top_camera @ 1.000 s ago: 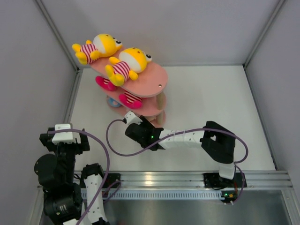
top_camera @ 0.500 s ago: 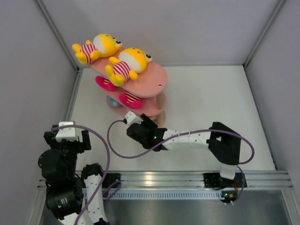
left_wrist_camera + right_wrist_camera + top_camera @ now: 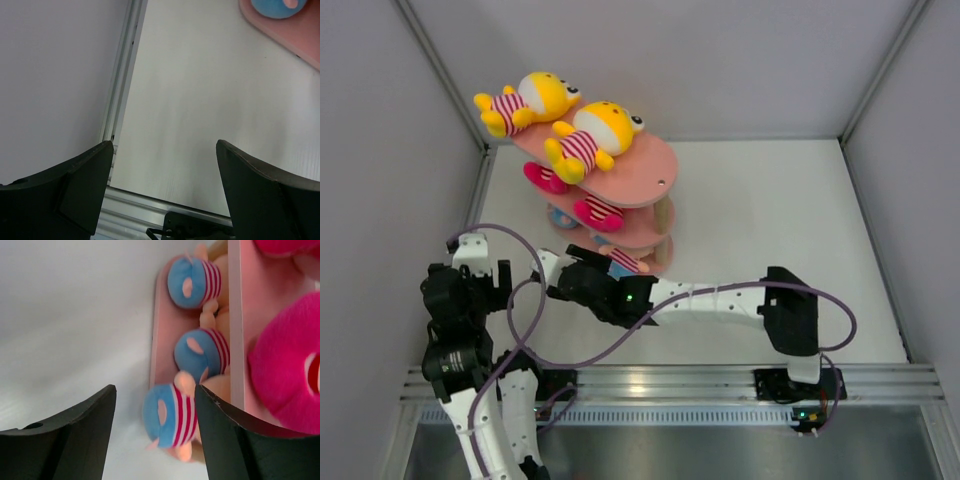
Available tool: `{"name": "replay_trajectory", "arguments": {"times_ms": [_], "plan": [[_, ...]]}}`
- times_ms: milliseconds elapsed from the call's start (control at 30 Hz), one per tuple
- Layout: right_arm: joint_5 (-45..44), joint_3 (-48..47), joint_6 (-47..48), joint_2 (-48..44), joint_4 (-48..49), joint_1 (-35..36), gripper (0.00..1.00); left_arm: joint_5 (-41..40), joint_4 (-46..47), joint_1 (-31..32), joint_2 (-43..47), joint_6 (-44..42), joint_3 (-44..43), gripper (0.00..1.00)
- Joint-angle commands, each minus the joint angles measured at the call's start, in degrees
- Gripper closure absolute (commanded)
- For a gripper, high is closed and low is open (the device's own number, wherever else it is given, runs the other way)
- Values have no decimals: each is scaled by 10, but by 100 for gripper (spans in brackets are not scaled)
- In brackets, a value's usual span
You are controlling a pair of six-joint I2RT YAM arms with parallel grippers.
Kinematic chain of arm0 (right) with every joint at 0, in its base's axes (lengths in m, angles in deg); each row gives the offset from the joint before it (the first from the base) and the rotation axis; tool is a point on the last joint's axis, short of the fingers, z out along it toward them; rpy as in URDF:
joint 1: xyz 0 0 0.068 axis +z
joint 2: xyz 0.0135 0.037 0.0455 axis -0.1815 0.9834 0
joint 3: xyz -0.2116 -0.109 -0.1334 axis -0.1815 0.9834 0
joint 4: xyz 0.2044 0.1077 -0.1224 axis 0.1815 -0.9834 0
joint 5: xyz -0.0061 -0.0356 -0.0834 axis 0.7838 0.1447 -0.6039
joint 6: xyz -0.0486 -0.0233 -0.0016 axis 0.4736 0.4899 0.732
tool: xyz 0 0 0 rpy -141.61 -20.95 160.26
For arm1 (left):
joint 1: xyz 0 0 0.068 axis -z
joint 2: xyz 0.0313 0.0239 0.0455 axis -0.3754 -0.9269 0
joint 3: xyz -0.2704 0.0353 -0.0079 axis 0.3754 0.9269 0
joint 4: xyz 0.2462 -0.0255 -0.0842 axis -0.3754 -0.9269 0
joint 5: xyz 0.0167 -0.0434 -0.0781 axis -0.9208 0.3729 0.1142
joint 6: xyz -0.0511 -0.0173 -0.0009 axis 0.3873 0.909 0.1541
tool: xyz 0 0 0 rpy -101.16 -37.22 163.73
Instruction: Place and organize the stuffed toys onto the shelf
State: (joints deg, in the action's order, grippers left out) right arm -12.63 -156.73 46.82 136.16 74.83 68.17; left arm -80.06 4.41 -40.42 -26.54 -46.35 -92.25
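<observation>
The pink three-tier shelf (image 3: 642,172) stands at the back left. Two yellow toys (image 3: 588,136) lie on its top board and two pink toys (image 3: 597,212) on the middle board. Three beige-headed, blue-shirted toys lie on the bottom board (image 3: 161,340). The nearest of them (image 3: 169,422) lies clear of my right gripper's (image 3: 155,390) part-open fingers, at the board's end, blurred. In the top view my right gripper (image 3: 560,280) is just left of the shelf's front end. My left gripper (image 3: 164,145) is open and empty over bare table; in the top view the left gripper (image 3: 475,280) is near the left wall.
An aluminium rail (image 3: 122,85) runs along the left wall beside my left gripper. The shelf's bottom board corner (image 3: 300,42) with a blue toy (image 3: 277,7) shows at the top right of the left wrist view. Grey walls enclose the white table (image 3: 770,230).
My right gripper has drawn left, away from the shelf's front, and a blue-shirted toy now shows on the bottom board there. My left arm has come down and reached forward.
</observation>
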Motion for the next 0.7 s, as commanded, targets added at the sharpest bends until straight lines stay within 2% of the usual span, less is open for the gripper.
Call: {"name": "replay_trajectory", "arguments": {"times_ms": [0,167,667], "plan": [[23,-89,56,71,-23,-9,36,-39,57,2,-1,-7,19,10],[15,-183,78,162,-42,-48,39,-49,69,2,0,-5,24,10],[-45,-305,185,305,-48,-99,38,-18,69,2,2,-21,30,10]]}}
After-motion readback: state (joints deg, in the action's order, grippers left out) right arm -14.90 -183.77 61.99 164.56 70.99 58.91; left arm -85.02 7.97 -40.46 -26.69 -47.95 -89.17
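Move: The middle blue toy on the bottom shelf lies about 17 cm ahead of the empty right hand, roughly 2 cm left and 11 cm below; from the left hand it is some 23 cm ahead, 20 cm right and 18 cm down. Counted from the right hand, the near blue toy sits about 10 cm ahead, 6 cm right, and the far one 24 cm ahead, 11 cm left, both 11 cm below. A pink toy on the shelf above is about 14 cm ahead, 3 cm left, near hand height. The middle blue toy on the bottom shelf is what the empty right hand closes in on: it slips about 5 cm left first, clear of the near toy, then drives some 10 cm forward while sinking about 7 cm towards the row. The wrist rolls left side down by 15 to 20 degrees; the fingers stay partly open, and whether a fingertip touches the toy can't be told. ##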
